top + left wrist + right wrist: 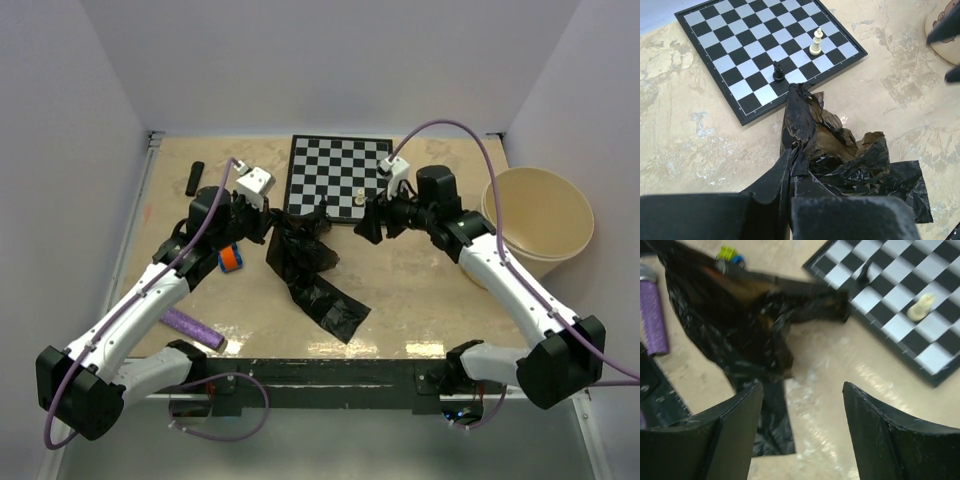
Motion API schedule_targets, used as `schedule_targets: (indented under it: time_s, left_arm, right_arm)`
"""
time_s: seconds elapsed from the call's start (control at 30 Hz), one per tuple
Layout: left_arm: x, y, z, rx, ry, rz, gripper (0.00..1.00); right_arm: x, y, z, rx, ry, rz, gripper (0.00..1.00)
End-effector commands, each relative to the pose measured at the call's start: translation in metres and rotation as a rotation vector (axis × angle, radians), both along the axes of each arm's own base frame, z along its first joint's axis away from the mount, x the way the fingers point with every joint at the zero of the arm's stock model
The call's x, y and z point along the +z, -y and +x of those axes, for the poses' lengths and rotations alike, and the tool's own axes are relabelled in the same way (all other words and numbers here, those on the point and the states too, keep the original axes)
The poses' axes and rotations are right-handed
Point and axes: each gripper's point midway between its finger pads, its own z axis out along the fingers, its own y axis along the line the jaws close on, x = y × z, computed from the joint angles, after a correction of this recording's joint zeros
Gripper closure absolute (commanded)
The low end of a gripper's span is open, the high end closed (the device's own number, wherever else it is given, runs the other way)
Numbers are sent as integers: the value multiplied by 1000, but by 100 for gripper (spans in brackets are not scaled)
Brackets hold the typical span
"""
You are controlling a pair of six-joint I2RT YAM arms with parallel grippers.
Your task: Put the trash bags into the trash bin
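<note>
A wrinkled black trash bag hangs above the table just in front of the chessboard. My left gripper is shut on its upper edge, and the left wrist view shows the film pinched between the closed fingers of that gripper. My right gripper hovers open to the right of the bag, and its wrist view has the gripper empty over bare table with the bag to its left. A short black roll lies at the far left. The cream trash bin stands at the right.
A chessboard with a white piece and a black piece sits at the back centre. A purple roll lies near the left arm's base. A small orange and blue object sits under the left arm.
</note>
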Motion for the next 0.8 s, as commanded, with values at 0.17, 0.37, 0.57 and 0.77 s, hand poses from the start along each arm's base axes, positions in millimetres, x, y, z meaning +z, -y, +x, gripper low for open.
schedule_targets:
  time_s: [0.17,0.37,0.57,0.77]
  left_arm:
    - [-15,8,-23,-110,-48,-25,100]
    - [-22,6,-29,-136,-48,-1,100]
    - [-19,9,-25,-139,-44,-11,100]
    - [-19,12,-21,-139,-49,-16,100]
  right_arm:
    - [-37,-56,14,134,-279,290,29]
    - [-62,-84,34,171,-448,414,27]
    - [-82,-97,38,170,-535,427,28]
    - [-97,-124,20,213,-612,424,31]
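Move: Some 12 cm to the right hand's left, 3 cm farther out and about 12 cm lower is the loose upper corner of the trash bag. The black chess piece stands roughly 17 cm ahead and 12 cm left of that hand, at table height. The bag's tail end lies about 14 cm back and 6 cm left. From the left hand, already pinching the bag, the loose corner is about 12 cm right, 3 cm ahead and 8 cm lower. Swooping down about 12 cm and left some 10 cm, the open right gripper comes in towards the bag's loose corner, first edging back slightly, then reaching forward; it tips down about 35 degrees and rolls its left side up some 20. The left hand keeps its pinch while easing back and down about 3 cm each. ##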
